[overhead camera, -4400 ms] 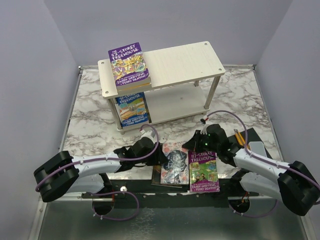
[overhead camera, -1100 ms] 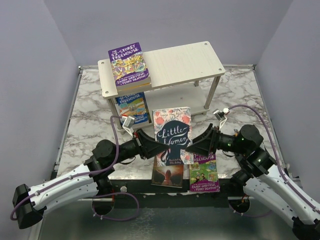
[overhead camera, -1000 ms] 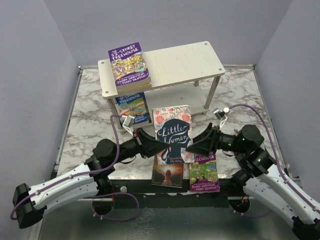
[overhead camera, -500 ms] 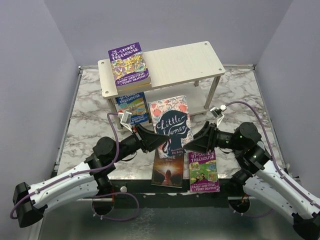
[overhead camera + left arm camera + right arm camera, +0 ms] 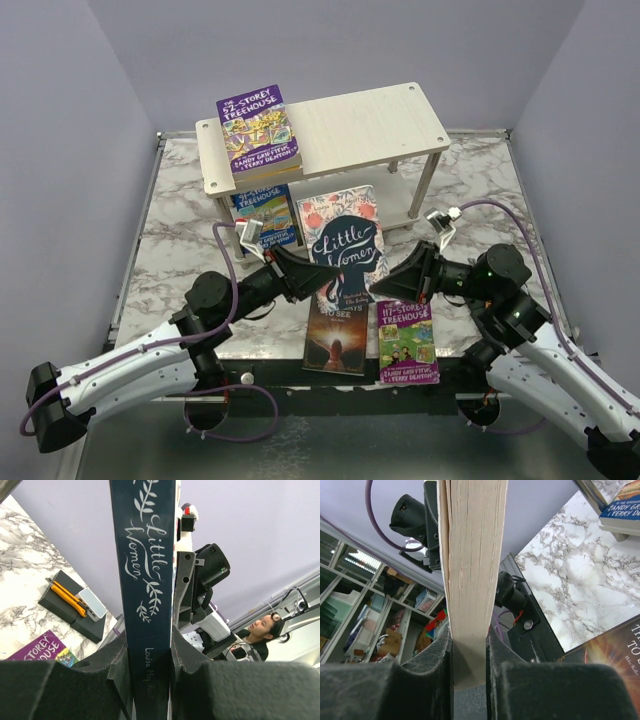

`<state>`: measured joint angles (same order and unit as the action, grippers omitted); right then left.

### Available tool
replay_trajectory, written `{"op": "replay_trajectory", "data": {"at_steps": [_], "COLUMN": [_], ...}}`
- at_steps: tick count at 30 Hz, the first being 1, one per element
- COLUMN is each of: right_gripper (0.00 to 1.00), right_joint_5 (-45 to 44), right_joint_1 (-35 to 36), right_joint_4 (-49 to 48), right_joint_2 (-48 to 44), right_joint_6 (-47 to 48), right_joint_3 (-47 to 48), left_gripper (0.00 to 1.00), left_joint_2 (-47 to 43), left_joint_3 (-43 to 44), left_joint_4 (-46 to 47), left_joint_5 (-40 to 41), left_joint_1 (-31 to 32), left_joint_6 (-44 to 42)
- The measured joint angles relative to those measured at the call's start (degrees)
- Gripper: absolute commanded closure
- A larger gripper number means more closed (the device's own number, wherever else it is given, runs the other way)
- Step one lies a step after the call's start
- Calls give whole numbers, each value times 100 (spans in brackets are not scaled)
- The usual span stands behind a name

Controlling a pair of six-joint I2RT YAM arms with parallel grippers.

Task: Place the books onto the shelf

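Note:
Both grippers hold the dark floral "Little Women" book above the table, cover up, just in front of the shelf. My left gripper is shut on its navy spine. My right gripper is shut on its pale page edge. A purple Treehouse book lies on the shelf's top board at the left. On the lower tier a blue one lies under it. A dark brown book and a purple Treehouse book lie on the table near the arm bases.
A black block with an orange tool and a small white box sits on the marble table at the near right. The shelf's right legs stand close behind the right gripper. Purple walls enclose the table.
The "Little Women" book has moved up and towards the shelf between the two grippers. My right gripper's jaws have closed onto its page edge. The left grip has closed onto the spine.

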<state>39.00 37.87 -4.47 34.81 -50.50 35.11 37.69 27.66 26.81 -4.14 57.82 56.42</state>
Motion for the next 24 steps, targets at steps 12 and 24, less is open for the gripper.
{"op": "replay_trajectory", "data": {"at_steps": [12, 24], "right_gripper": [99, 99], "right_joint_5": [-824, -1906], "right_joint_1": [28, 28], "right_joint_4": [1613, 2914], "right_joint_2": [-278, -254], "right_joint_6": [498, 708], "right_joint_3": [623, 485], "left_gripper": [13, 1], "left_joint_2": [-140, -1047], "left_joint_3": [42, 592], "left_joint_4": [-448, -3287], "left_joint_5": [345, 1185], "left_joint_1": [-4, -4], "left_joint_6": [-7, -595]}}
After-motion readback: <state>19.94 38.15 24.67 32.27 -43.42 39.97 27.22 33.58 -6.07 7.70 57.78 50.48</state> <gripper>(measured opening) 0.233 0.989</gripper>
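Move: Little Women is held in both my hands: its middle lies about 4 cm ahead, 5 cm right and 3 cm above my left hand. From my right hand, the free middle of the shelf's lower board is some 32 cm ahead, 3 cm left, 23 cm down. The 78-Storey book is about 29 cm ahead and 23 cm left, 20 cm down. On the table, 27 cm below, Three Days to See lies 7 cm left and 2 cm ahead, the 117-Storey book level and 10 cm right. I open my left hand wide, let go of the spine of Little Women and back off left and down, each about 5 cm, fingertips dipping. My right hand keeps its pinch on the page edge, draws the book right nearly 4 cm, then mainly lowers it some 6 cm while edging forward, swinging it clockwise and dipping the fingers, each by nearly 20 degrees. ##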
